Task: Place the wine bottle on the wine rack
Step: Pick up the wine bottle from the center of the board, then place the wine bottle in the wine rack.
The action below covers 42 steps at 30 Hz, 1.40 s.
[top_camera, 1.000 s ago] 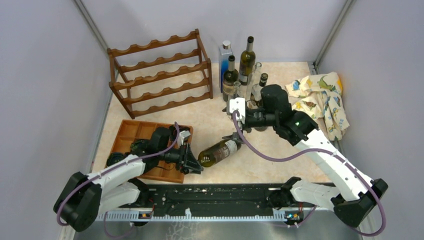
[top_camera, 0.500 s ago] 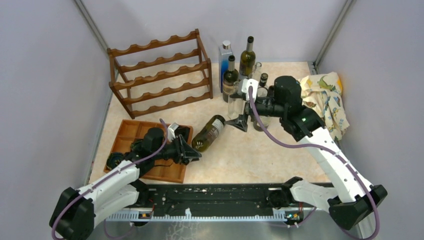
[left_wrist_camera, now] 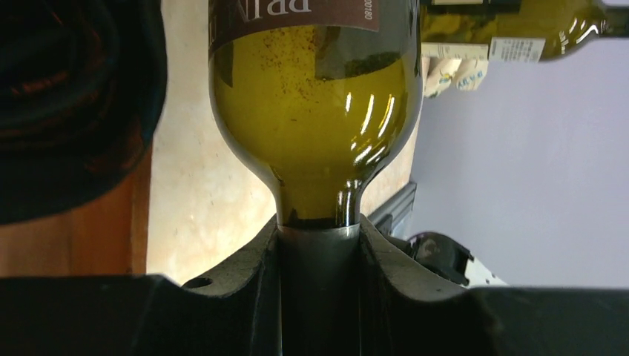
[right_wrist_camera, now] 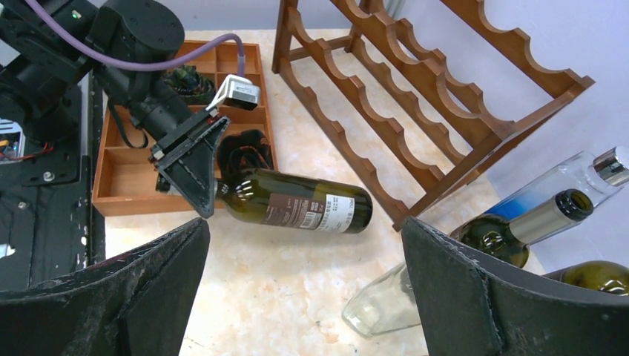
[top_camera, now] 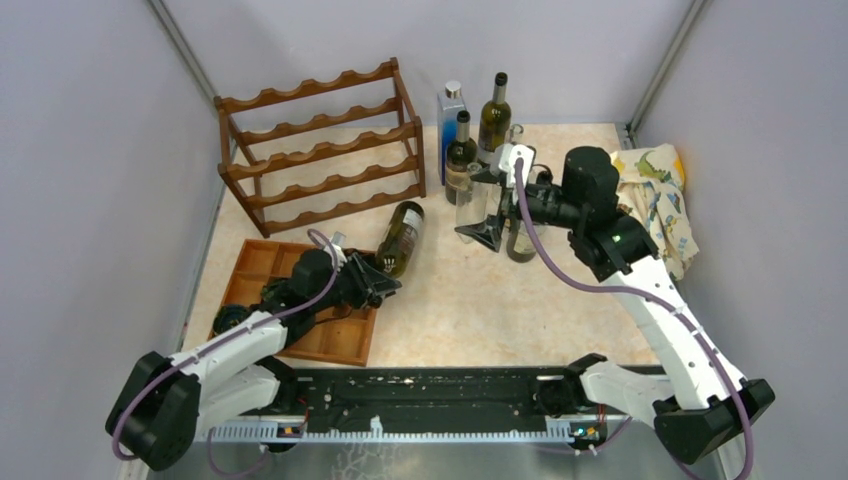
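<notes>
The wine bottle (top_camera: 401, 236) is dark green glass with a brown label. It lies low over the table with its base pointing at the wine rack (top_camera: 320, 150), just short of the rack's front right foot. My left gripper (top_camera: 374, 282) is shut on the bottle's neck; in the left wrist view the neck sits between both fingers (left_wrist_camera: 241, 267) and the bottle (left_wrist_camera: 315, 111) fills the frame. My right gripper (top_camera: 480, 206) stands open beside the standing bottles, apart from the wine bottle. The right wrist view looks down on the wine bottle (right_wrist_camera: 297, 204), the rack (right_wrist_camera: 415, 96) and the left gripper (right_wrist_camera: 194, 167).
A flat wooden compartment tray (top_camera: 262, 262) lies under the left arm. Several upright bottles (top_camera: 493, 115), a blue one (top_camera: 450, 112) and a clear glass one (top_camera: 468, 205) stand right of the rack. A patterned cloth (top_camera: 650, 200) lies at the right wall.
My left gripper has swung the bottle left and away, so its base now points at the rack instead of to the right. My right gripper has drawn back toward the standing bottles.
</notes>
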Each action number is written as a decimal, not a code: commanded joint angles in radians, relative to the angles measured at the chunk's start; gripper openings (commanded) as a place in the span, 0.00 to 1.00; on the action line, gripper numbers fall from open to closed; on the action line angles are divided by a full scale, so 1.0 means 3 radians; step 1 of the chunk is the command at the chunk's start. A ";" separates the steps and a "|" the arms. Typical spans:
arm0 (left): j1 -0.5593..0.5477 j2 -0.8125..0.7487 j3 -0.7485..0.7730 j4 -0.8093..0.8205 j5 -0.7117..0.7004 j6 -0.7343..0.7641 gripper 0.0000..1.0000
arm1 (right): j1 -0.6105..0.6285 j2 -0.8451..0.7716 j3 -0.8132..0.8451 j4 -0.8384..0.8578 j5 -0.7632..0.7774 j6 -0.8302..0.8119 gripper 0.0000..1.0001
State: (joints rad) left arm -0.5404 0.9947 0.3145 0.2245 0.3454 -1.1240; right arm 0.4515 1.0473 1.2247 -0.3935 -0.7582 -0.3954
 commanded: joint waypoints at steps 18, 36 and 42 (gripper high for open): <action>0.0019 0.0782 0.0368 0.1547 -0.0761 0.0124 0.00 | -0.0128 -0.0211 -0.0118 0.0242 -0.0046 0.0065 0.98; 0.0017 0.1487 0.0843 0.1617 -0.1060 0.0094 0.00 | -0.0170 -0.0260 -0.0142 0.0293 -0.0053 0.0091 0.98; -0.0006 0.1766 0.1012 0.1657 -0.1256 0.0058 0.00 | -0.0181 -0.0265 -0.0129 0.0307 -0.0058 0.0096 0.98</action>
State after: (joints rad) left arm -0.5407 1.4979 0.5446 0.5537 0.0399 -1.1145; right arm 0.4091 0.9947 1.1843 -0.3538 -0.7616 -0.3805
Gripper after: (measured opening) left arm 0.391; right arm 0.984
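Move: The left hand already holds the wine bottle by its neck, base pointing out over the table. The rack's bottom-row slot at its right end lies about 24 cm ahead, 2 cm to the right and 5 cm lower, with the clear bottle roughly 17 cm ahead, 20 cm right and 4 cm higher, and the wooden tray some 3 cm back, 19 cm left and 9 cm lower. From the right hand, that slot is about 22 cm ahead, 19 cm left and 30 cm down. Keeping its pinch on the bottle's neck, the left hand carries the wine bottle base-first about 12 cm forward at a steady pace, sinking only about a centimetre, towards the right end of the rack's bottom row. On the way the wrist turns some 15 degrees counter-clockwise, swinging the bottle's base leftward to line up with the slot, and the base goes over the low front rail and under the next one up. ##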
